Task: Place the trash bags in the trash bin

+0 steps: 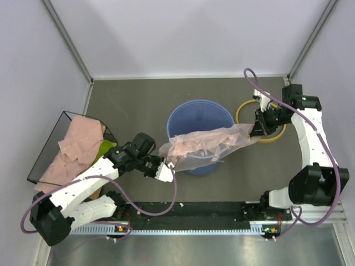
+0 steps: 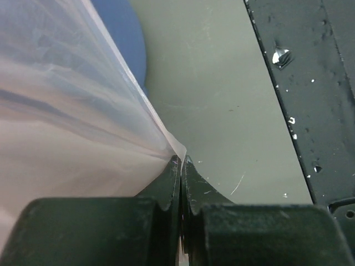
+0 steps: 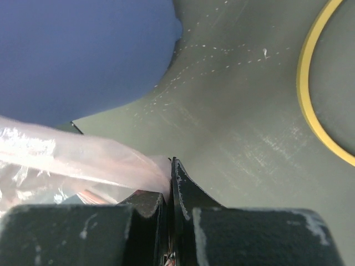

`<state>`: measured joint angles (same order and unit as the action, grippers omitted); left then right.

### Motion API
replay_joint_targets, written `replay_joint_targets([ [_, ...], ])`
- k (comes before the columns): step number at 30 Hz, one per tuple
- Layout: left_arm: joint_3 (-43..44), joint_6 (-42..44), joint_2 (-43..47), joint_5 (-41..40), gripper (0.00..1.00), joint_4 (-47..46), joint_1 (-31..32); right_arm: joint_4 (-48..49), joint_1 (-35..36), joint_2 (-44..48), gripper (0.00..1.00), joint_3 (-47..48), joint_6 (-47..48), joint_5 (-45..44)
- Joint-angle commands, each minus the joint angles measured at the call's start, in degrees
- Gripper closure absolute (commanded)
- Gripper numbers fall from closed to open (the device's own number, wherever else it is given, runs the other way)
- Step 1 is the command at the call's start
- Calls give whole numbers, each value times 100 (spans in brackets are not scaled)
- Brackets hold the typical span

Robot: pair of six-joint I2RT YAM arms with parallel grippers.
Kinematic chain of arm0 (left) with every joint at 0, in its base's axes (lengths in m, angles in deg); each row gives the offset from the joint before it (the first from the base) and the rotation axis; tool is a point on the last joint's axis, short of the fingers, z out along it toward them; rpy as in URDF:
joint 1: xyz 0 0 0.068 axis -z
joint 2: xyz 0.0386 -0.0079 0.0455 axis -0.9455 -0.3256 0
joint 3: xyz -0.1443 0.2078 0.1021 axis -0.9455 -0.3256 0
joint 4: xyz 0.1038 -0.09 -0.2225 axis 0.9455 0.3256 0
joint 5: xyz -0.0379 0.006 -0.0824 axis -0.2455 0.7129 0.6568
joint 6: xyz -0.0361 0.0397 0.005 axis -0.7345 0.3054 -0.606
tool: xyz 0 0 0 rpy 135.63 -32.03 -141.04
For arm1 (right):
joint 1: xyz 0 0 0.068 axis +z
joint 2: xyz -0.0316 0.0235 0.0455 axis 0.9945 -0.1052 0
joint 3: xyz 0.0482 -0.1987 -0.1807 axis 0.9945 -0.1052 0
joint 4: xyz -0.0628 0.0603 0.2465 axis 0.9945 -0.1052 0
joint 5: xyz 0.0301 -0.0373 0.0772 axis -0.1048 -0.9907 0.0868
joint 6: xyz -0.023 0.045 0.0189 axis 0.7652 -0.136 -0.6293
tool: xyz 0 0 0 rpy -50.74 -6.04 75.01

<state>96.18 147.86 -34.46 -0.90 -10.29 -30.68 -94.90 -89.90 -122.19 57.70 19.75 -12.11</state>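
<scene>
One pale pink trash bag (image 1: 208,145) is stretched flat above the front half of the round blue trash bin (image 1: 199,113). My left gripper (image 1: 165,165) is shut on the bag's left end, at the bin's near left. My right gripper (image 1: 256,133) is shut on its right end, just right of the bin. In the left wrist view the left gripper (image 2: 181,159) pinches a corner of the bag (image 2: 66,111) with the bin (image 2: 125,44) behind. In the right wrist view the right gripper (image 3: 171,163) clamps the bag (image 3: 72,160) beside the bin (image 3: 83,55).
A loose yellow ring (image 1: 265,119) lies on the table right of the bin, under the right arm, and shows as the yellow ring (image 3: 313,94) in the right wrist view. A black wire basket (image 1: 41,158) at the left holds more pink bags (image 1: 75,147) and something green (image 1: 105,149). A black rail (image 1: 194,213) runs along the near edge.
</scene>
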Motion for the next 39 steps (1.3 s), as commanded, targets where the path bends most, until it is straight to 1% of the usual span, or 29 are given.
replay_joint_targets([
  [1, 93, -22, 166, -116, 100, 66, -181, 815, -83, -422, 100, 83, -343, -435],
  [5, 30, 40, 430, -160, 100, 330, -339, 1623, -31, -686, 100, -23, -1106, -348],
  [10, 241, -56, 816, 42, 100, 603, -735, 1994, 180, -801, 100, -50, -1564, -84],
  [11, 302, -74, 921, 77, 95, 646, -770, 1994, 198, -792, 100, -41, -1591, -32],
  [12, 503, -57, 1122, 173, 84, 734, -823, 1994, 207, -775, 100, -32, -1618, 117],
  [13, 644, -13, 1211, 348, 62, 1004, -832, 1986, 215, -714, 100, -23, -1644, 144],
  [14, 811, 92, 1299, 497, 54, 1190, -832, 1986, 224, -687, 100, -23, -1644, 171],
  [15, 1230, 189, 1422, 638, 48, 1461, -832, 1986, 224, -652, 100, -23, -1653, 180],
  [16, 1461, 207, 1458, 892, 35, 1804, -832, 1986, 224, -625, 100, -15, -1662, 180],
  [17, 1707, -80, 1450, 955, 33, 1937, -832, 1986, 216, -599, 100, -14, -1662, 180],
  [18, 2257, -205, 1380, 1034, 34, 2095, -824, 1986, 233, -599, 100, -14, -1671, 180],
  [19, 2576, -345, 1275, 1122, 36, 2506, -824, 1986, 233, -590, 100, 3, -1697, 180],
  [20, 2875, -599, 1039, 1236, 38, 2527, -824, 1994, 233, -599, 100, 12, -1723, 180],
  [21, 3496, -889, 862, 1324, 39, 2484, -824, 1994, 268, -608, 100, 29, -1749, 180],
  [22, 3781, -1379, 678, 1430, 41, 2388, -832, 2003, 286, -608, 100, 64, -1785, 180],
  [23, 4001, -1662, 250, 1596, 46, 2013, -797, 2012, 303, -608, 100, 73, -1811, 189],
  [24, 4430, -2100, 11, 1511, 47, 1618, -719, 2029, 356, -616, 100, 91, -1837, 180],
  [25, 4608, -3131, -235, 1292, 47, 1231, -622, 2091, 382, -616, 100, 100, -1890, 180],
  [26, 5175, -3368, -856, 1003, 44, 1079, -447, 2135, 409, -616, 100, 109, -1916, 136],
  [28, 5758, -3580, -1492, 1061, 39, 1252, -323, 2205, 514, -625, 100, 170, -1960, 31],
  [29, 6118, -3659, -1947, 1053, 37, 1332, -262, 2327, 532, -643, 100, 214, -1995, -48],
  [32, 6245, -3888, -2425, 816, 37, 1262, -209, 2521, 558, -757, 100, 495, -2285, -162],
  [33, 6218, -3993, -2479, 580, 36, 1071, -191, 2583, 558, -827, 100, 626, -2338, -206],
  [34, 6227, -3959, -2566, 535, 36, 1077, -182, 2644, 706, -853, 100, 679, -2417, -268],
  [37, 6253, -3959, -2848, 140, 36, 1042, -120, 2864, 786, -976, 100, 916, -2575, -391],
  [39, 6315, -3976, -3041, 77, 37, 1095, -129, 2926, 830, -1064, 100, 1162, -2628, -409],
])
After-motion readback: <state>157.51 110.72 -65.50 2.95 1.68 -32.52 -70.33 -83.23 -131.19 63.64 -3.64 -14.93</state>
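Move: The left hand, pinching one end of the trash bag, has the trash bin about 8 cm ahead and 14 cm to its right, its middle some 2 cm higher; the bag's bulk lies over the near side of the mouth, roughly 6 cm ahead, 17 cm right and 8 cm up. From the right hand, which grips the bag's other end, the bin is some 21 cm left, 2 cm back and 6 cm lower, the bag's bulk 18 cm left, 4 cm back and level, and the yellow ring about 15 cm ahead, 6 cm right and 20 cm below. The left hand eases forward a little, then opens well past half and lets go of the bag's end, climbs nearly 30 cm, swings forward and right over the bin, and begins sinking with fingers still open towards the bag draped there, turning counter-clockwise. Meanwhile the right hand keeps its shut grip and draws its end of the bag about 11 cm forward along the bin's right side, drifting slightly left, dipping first and rising again at the end. ##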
